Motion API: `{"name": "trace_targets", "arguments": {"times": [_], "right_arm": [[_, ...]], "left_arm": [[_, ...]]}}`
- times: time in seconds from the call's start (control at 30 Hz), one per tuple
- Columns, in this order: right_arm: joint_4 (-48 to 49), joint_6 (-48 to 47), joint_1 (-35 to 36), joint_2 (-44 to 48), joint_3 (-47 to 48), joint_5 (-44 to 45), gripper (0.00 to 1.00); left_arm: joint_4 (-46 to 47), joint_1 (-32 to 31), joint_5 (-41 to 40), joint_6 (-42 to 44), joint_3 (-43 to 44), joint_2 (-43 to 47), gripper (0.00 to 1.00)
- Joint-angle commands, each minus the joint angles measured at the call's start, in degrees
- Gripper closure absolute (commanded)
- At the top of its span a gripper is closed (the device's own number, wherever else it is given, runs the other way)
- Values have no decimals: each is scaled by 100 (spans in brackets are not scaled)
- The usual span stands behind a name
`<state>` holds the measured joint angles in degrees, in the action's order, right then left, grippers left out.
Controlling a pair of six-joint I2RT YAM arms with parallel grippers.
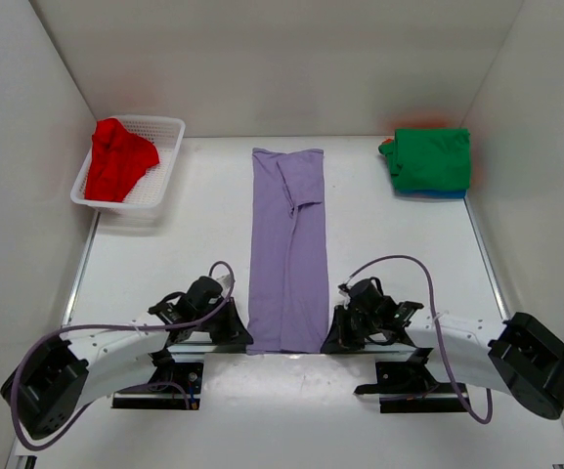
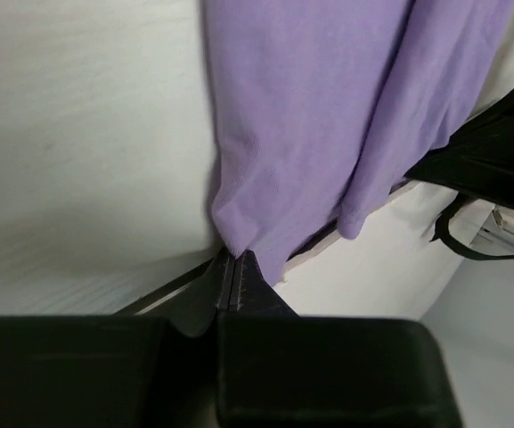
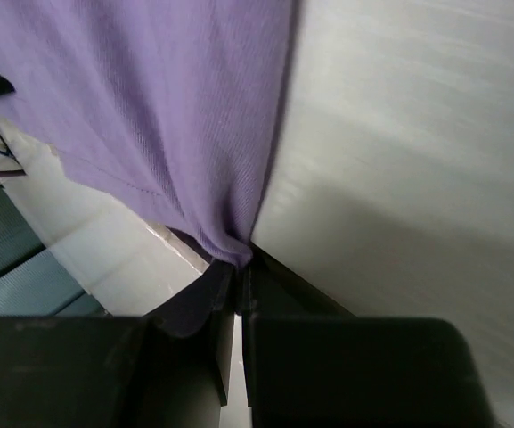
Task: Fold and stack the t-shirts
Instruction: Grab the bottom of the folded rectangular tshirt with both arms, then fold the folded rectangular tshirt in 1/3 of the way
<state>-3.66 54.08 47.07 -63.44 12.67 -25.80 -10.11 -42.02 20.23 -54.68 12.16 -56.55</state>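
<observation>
A lavender t-shirt (image 1: 288, 249) lies folded into a long narrow strip down the middle of the table, its near hem at the arm bases. My left gripper (image 1: 239, 334) is shut on the near left corner of that shirt (image 2: 310, 116), the cloth pinched at the fingertips (image 2: 231, 256). My right gripper (image 1: 332, 338) is shut on the near right corner of it (image 3: 167, 107), the cloth bunched between its tips (image 3: 238, 260). A red t-shirt (image 1: 117, 159) lies crumpled in the white basket. A folded green t-shirt (image 1: 428, 156) tops a stack at the far right, a blue one (image 1: 436, 192) showing beneath.
The white mesh basket (image 1: 164, 156) stands at the far left of the table. White walls enclose the table on the left, back and right. The two arm bases (image 1: 399, 376) sit at the near edge, with lilac cables looping over them.
</observation>
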Motion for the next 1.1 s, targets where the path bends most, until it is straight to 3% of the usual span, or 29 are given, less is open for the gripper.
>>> {"name": "trace_targets", "arguments": {"times": [0.0, 0.27, 0.47, 0.7, 0.77, 0.8, 0.93, 1.03, 1.07], "right_arm": [[-434, 15, -179, 410, -132, -249, 100], [-1127, -1047, -1559, 201, 1149, -1285, 100], [-1549, -2172, -2921, -1432, 3020, -1726, 100], [-1997, -2885, -3564, -3981, 5771, -1674, 100], [-2164, -3000, -3661, -4674, 6622, -1542, 90], [-2226, -3122, -3713, -4799, 6783, -1446, 81], [-2367, -3273, -3757, -5170, 7242, -1182, 60], [-2228, -3264, -3732, -4846, 6716, -892, 56], [-2044, -3142, -3766, -4644, 6279, -848, 56]], "left_arm": [[-615, 166, -46, 1, -136, 171, 100], [-844, 1046, 446, 773, 1822, -890, 100], [-659, 2013, 675, 1415, 3421, -2637, 100], [-439, 2848, 667, 1477, 5934, -5055, 100], [-396, 3032, 701, 1390, 6499, -5523, 88], [-247, 3111, 710, 1233, 6727, -5759, 68], [288, 3288, 1070, 784, 6573, -5912, 52], [728, 3367, 1080, 643, 5748, -5500, 39], [764, 3324, 1097, 668, 5431, -5350, 38]]}}
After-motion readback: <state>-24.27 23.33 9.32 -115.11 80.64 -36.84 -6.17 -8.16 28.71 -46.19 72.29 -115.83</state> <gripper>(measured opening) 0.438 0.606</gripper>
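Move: Both hands already grip the near hem of the purple shirt at its two corners. The collar it is folded to lies about 34 cm ahead of the left hand and 10 cm to its right, and 34 cm ahead of the right hand and 9 cm to its left, about level. Beyond it, the shirt's far edge is some 49 cm ahead of the left hand and 10 cm right. The white basket stands roughly 44 cm ahead and 30 cm left of the left hand, the green pile 45 cm ahead and 26 cm right of the right hand. Keeping their pinch on the hem corners, both hands lift and sweep forward together some 36 cm in a low arc (left peaking around 7 cm up, right around 10), carrying the hem over the shirt to the collar. Sinking a few centimetres on the last stretch, they open and let go while still above the table, the left wrist turning about 20 degrees counter-clockwise and the right about 10 clockwise, and end just outside the shirt's two sides. ##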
